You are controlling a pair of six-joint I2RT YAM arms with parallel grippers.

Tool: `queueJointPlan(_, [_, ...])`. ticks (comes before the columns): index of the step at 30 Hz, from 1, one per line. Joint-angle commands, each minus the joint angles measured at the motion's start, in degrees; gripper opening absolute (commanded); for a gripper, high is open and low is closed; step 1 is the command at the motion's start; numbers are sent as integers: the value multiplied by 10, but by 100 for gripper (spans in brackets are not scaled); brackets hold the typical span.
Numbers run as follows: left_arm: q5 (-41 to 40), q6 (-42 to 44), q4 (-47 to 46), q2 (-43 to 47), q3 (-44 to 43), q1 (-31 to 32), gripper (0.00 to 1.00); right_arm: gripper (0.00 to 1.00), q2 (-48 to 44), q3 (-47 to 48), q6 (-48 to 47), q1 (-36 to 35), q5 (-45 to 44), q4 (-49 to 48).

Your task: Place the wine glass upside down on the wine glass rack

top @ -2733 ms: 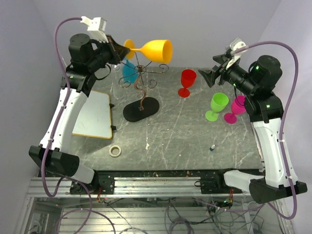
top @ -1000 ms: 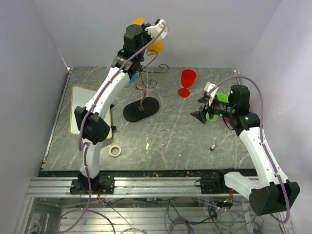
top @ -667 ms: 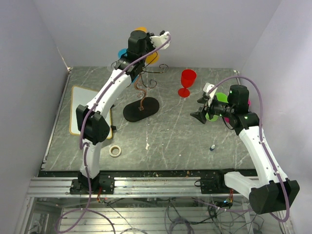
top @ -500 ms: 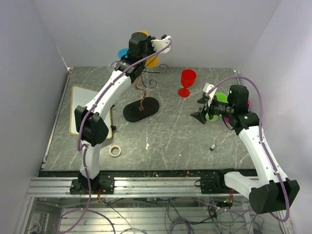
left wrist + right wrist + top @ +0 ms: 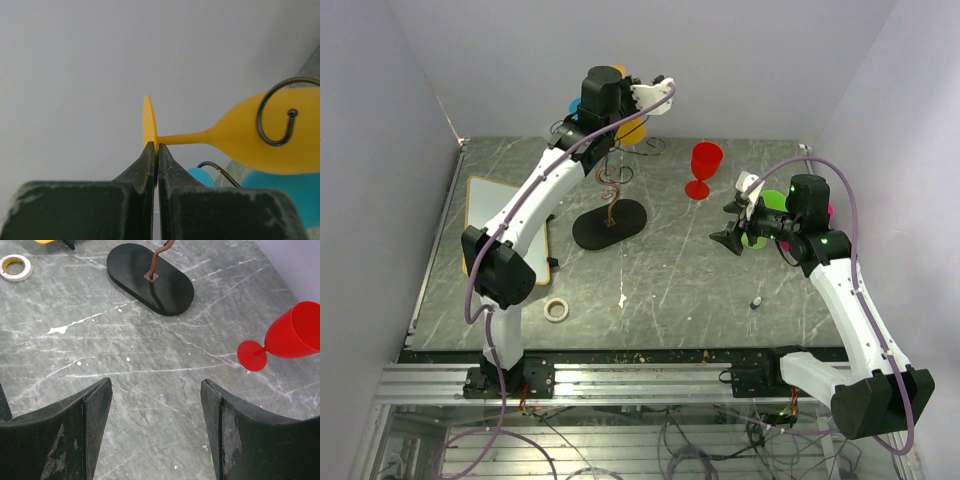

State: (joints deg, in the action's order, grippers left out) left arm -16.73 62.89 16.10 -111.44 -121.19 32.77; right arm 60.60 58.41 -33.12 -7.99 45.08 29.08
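Note:
The yellow wine glass (image 5: pixel 633 129) hangs tilted, bowl down, at the top of the wine glass rack (image 5: pixel 610 186), a dark wire stand on a black oval base (image 5: pixel 609 223). My left gripper (image 5: pixel 617 84) is shut on the glass's foot. In the left wrist view the gripper (image 5: pixel 158 146) pinches the thin foot disc (image 5: pixel 148 125), and a scroll curl (image 5: pixel 274 118) crosses in front of the yellow bowl (image 5: pixel 250 142). A blue glass (image 5: pixel 574 106) hangs on the rack behind. My right gripper (image 5: pixel 733 236) is open and empty over the table (image 5: pixel 156 385).
A red glass (image 5: pixel 703 168) stands right of the rack. A green glass (image 5: pixel 769 203) and a pink glass (image 5: pixel 831 212) stand behind my right gripper. A white board (image 5: pixel 511 236) lies at the left, a tape roll (image 5: pixel 556 309) near the front, and a small object (image 5: pixel 757 301) at the front right.
My left arm has carried the yellow glass from left of the rack across to its top and tipped the bowl downward. My right arm has dropped lower toward the table.

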Motion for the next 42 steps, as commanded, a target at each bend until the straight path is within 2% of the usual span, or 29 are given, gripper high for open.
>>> queueJointPlan(1, [-2, 9, 0, 30, 20, 10, 7, 71, -4, -7, -5, -2, 11, 7])
queueJointPlan(6, [0, 23, -14, 40, 49, 12, 7, 71, -3, -8, -4, -2, 11, 6])
queueJointPlan(15, [29, 12, 16, 52, 53, 23, 7, 71, -3, -7, -3, -1, 6, 4])
queueJointPlan(28, [12, 27, 38, 57, 65, 46, 7, 71, -5, -23, -3, -1, 4, 4])
queueJointPlan(42, [32, 32, 41, 73, 79, 73, 7, 71, -5, -24, -4, -1, 5, 4])
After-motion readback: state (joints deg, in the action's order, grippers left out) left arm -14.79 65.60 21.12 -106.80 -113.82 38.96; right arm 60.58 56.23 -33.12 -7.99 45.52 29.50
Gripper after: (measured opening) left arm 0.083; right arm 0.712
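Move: The orange wine glass already hangs bowl-down from the left hand. Its goal, the rack's right-hand hook, lies about 5 cm back, 6 cm right and 9 cm below that hand. The rack's hub is some 6 cm back and 4 cm left, 9 cm lower; the hung blue glass is 8 cm left, 1 cm back and 14 cm lower. The red glass stands 15 cm right, level in reach, 31 cm down. From the idle right hand the hook is about 12 cm ahead, 14 cm left and 8 cm up. The orange wine glass, still pinched by its foot in the left fingers, first sinks about 2.5 cm beside the rack's wires. The left hand then draws it back and to the right, roughly 4.5 cm each way, a little lower by the end, bringing the stem to the right-hand hook while the wrist turns slightly clockwise and tips a few degrees down. ##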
